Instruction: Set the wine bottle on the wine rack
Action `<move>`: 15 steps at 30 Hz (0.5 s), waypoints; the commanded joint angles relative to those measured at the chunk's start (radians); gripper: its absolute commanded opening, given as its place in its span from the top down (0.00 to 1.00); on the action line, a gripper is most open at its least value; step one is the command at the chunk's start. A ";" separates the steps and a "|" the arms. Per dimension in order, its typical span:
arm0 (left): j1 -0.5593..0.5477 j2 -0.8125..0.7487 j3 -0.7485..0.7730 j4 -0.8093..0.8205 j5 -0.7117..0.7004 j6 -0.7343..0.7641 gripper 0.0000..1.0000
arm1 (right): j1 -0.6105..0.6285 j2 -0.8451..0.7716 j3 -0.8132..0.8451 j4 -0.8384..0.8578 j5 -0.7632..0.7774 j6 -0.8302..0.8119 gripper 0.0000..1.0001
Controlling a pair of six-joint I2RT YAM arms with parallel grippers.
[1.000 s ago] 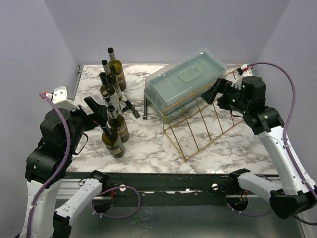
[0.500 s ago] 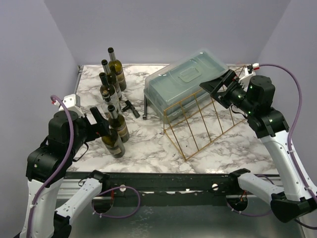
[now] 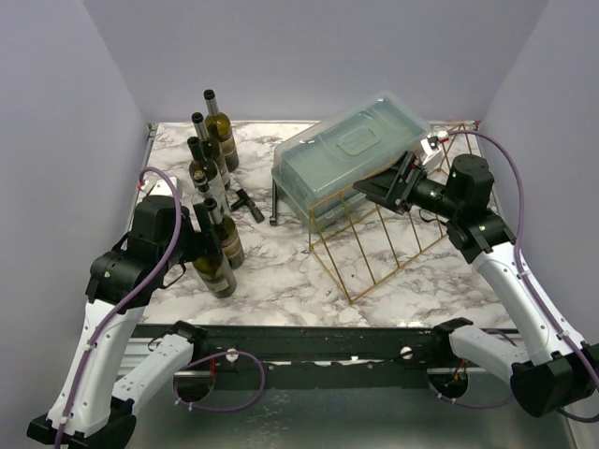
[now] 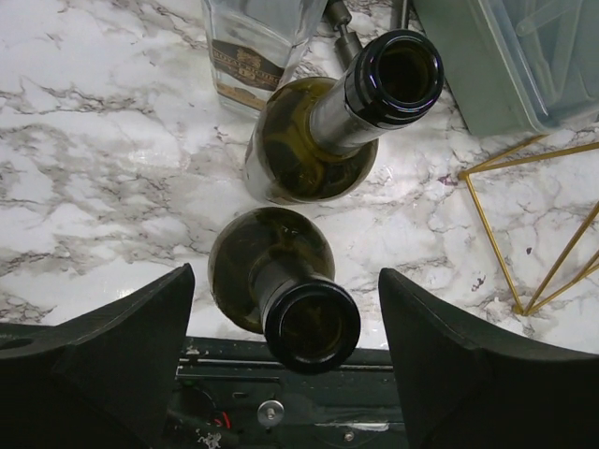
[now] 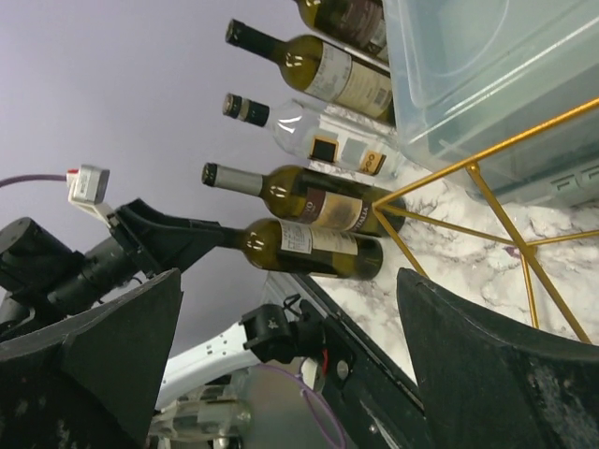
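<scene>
Several wine bottles stand at the table's left. My left gripper [image 3: 199,232] hangs over the nearest wine bottle [image 3: 214,269], the one closest to the front edge. In the left wrist view its dark mouth [image 4: 312,325] sits between my fingers [image 4: 122,351], with a gap on each side, so the jaws are open around the neck. The gold wire wine rack [image 3: 384,234] lies right of centre, with nothing on its bars. My right gripper [image 3: 393,182] hovers open above the rack's far end, with nothing between its fingers.
A translucent bluish lidded plastic box [image 3: 351,154] leans on the rack's back. A second green bottle [image 4: 309,159] stands right behind the nearest one, and a clear bottle [image 4: 257,47] beyond it. A small black object [image 3: 248,201] lies by the box. The table's front edge is close to the nearest bottle.
My left gripper has swung right and down over the front bottle's neck, and its jaws have narrowed a little. My right gripper has moved left, over the rack's far end.
</scene>
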State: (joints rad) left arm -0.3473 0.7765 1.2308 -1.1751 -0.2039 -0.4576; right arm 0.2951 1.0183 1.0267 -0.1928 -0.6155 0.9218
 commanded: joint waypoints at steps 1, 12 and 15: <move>-0.002 -0.006 -0.044 0.055 0.051 0.016 0.22 | -0.001 -0.008 -0.030 0.067 -0.083 -0.042 0.00; -0.001 -0.015 -0.071 0.082 0.051 0.023 0.63 | -0.001 -0.036 -0.008 0.008 -0.082 -0.164 0.00; -0.002 -0.014 -0.068 0.078 0.062 0.027 0.75 | 0.005 -0.031 0.009 -0.030 -0.082 -0.218 0.00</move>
State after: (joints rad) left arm -0.3454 0.7685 1.1618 -1.1145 -0.1864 -0.4213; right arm 0.2955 0.9794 0.9958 -0.1692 -0.6678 0.7956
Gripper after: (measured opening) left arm 0.362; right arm 0.998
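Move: The nearest green wine bottle stands almost under the left hand, its neck between the open fingers about 1 cm to the right; the bottle's middle is some 12 cm below and 1 cm ahead. A second green bottle stands about 9 cm ahead and 4 cm right, the clear bottle roughly 17 cm ahead and 2 cm left, both at the same depth. From the right hand, the nearest bottle lies about 32 cm left, 7 cm back and 19 cm lower. The nearest bottle's neck, so far untouched between the left fingers, is pinched just below its rim: the hand eases down about 1.5 cm and a touch forward, then all but stops while the fingers close from nearly wide open to about a third. The wrist keeps its forward-and-down slant. ##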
